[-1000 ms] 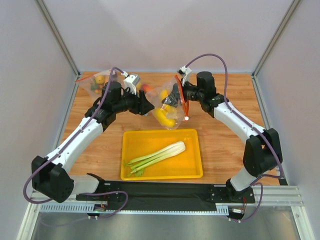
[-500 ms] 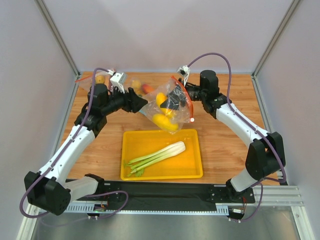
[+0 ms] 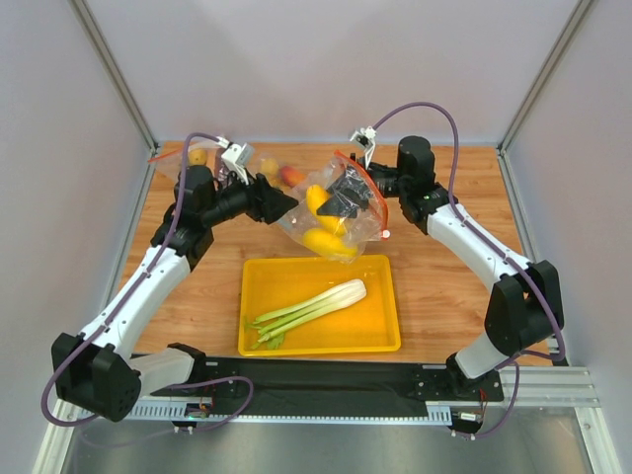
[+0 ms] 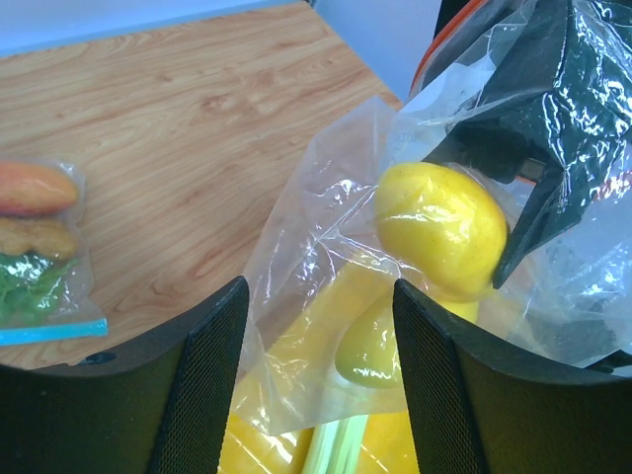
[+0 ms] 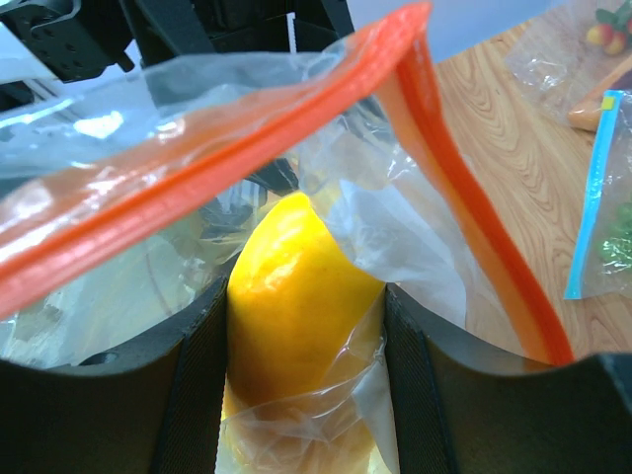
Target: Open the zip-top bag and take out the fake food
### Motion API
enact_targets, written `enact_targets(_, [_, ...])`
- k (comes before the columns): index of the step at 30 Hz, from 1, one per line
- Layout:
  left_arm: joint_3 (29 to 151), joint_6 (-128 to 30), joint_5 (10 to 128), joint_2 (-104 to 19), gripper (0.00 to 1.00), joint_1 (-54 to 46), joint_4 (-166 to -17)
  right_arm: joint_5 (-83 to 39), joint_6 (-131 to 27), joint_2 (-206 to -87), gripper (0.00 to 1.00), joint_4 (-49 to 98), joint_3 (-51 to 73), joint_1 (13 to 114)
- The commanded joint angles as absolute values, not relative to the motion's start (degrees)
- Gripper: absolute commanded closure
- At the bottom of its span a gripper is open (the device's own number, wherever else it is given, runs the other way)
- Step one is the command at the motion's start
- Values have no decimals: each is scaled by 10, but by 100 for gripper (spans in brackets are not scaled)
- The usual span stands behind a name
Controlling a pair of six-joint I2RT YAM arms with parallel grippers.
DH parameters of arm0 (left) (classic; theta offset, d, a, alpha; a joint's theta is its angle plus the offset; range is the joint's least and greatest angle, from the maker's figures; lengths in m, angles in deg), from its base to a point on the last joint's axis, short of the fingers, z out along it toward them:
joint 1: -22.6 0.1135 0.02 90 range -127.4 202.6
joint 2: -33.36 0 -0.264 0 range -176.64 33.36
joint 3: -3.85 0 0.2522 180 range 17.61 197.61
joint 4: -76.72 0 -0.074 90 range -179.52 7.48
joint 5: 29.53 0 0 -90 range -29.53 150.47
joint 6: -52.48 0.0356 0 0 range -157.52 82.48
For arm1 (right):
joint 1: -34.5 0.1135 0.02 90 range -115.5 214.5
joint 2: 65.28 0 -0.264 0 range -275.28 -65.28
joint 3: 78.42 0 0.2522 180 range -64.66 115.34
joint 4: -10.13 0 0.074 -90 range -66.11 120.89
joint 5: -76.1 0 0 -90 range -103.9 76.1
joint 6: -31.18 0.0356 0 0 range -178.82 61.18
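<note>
The zip-top bag point(image 3: 331, 212) hangs in the air over the back of the yellow tray point(image 3: 380, 336), its red-orange zip strip point(image 5: 197, 178) gaping. My right gripper point(image 3: 336, 205) reaches inside it and is shut on a yellow oval fruit point(image 5: 291, 267), seen also from the left wrist point(image 4: 439, 227). A second oval fruit point(image 4: 380, 341) sits lower in the bag. My left gripper point(image 4: 318, 296) is open just left of the bag point(image 4: 326, 247); the bag's lower corner shows between its fingers without touching them. The celery-like stalk point(image 3: 311, 306) lies in the tray.
A clear bag with a blue zip strip point(image 4: 39, 247) holding a carrot and greens lies on the wooden table behind the left gripper. Another small bag point(image 3: 193, 158) sits at the back left corner. Grey walls close in the table on three sides.
My left gripper has opened wider and risen a little, still beside the bag. The bag has swung and sagged a little on the right gripper, which keeps its hold on the fruit.
</note>
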State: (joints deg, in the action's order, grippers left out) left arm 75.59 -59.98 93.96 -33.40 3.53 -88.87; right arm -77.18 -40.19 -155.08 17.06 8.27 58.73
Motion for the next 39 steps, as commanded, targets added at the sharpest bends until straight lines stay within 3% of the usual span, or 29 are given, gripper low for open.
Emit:
enact_targets(1, [751, -605, 972, -333, 33, 37, -932, -813, -362, -1544, 100, 113, 84, 586])
enact_targets(6, [750, -626, 1022, -355, 38, 38, -961, -829, -337, -1550, 100, 85, 83, 586])
enact_targets(8, [749, -632, 1030, -358, 45, 38, -971, -831, -336, -1552, 100, 86, 85, 585])
enact_targets(9, [748, -634, 1041, -359, 52, 37, -975, -830, -336, -1553, 100, 87, 85, 585])
enact_targets(10, [745, -641, 1048, -358, 68, 38, -981, -828, -336, -1555, 100, 89, 86, 584])
enact_targets(13, [741, -648, 1066, -362, 100, 38, -999, -810, -339, -1555, 100, 102, 87, 576])
enact_targets(22, [761, -617, 993, -369, 100, 38, -929, -734, -407, -1534, 97, 227, 101, 538])
enact_targets(39, [820, -613, 925, -541, 100, 24, -940, -517, -455, -1620, 93, 213, 136, 546])
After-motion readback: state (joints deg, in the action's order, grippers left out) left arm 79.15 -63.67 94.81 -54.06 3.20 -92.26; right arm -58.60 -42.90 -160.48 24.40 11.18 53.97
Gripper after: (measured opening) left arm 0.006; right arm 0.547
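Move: The clear edge of the bag's closed end lies right at the left hand's open fingertips, about 2 cm to its right and 2 cm back. The held yellow food is about 7 cm right of this hand and level ahead. The second yellow food hangs some 8 cm right, 6 cm back and 5 cm lower. The right hand has the held yellow food between its fingers; the bag edge lies 5 cm to its left and 2 cm back. The left fingers shut on the clear film at the bag's closed end as the hand eases some 2 cm right and slightly back, turning a little clockwise; keeping shut, it then sinks about 10 cm and reaches forward, tipping down. The right hand keeps its grip on the yellow food inside the bag, backs and lifts about a centimetre, then goes forward 10 cm, down and somewhat right, turning about 25 degrees clockwise. ##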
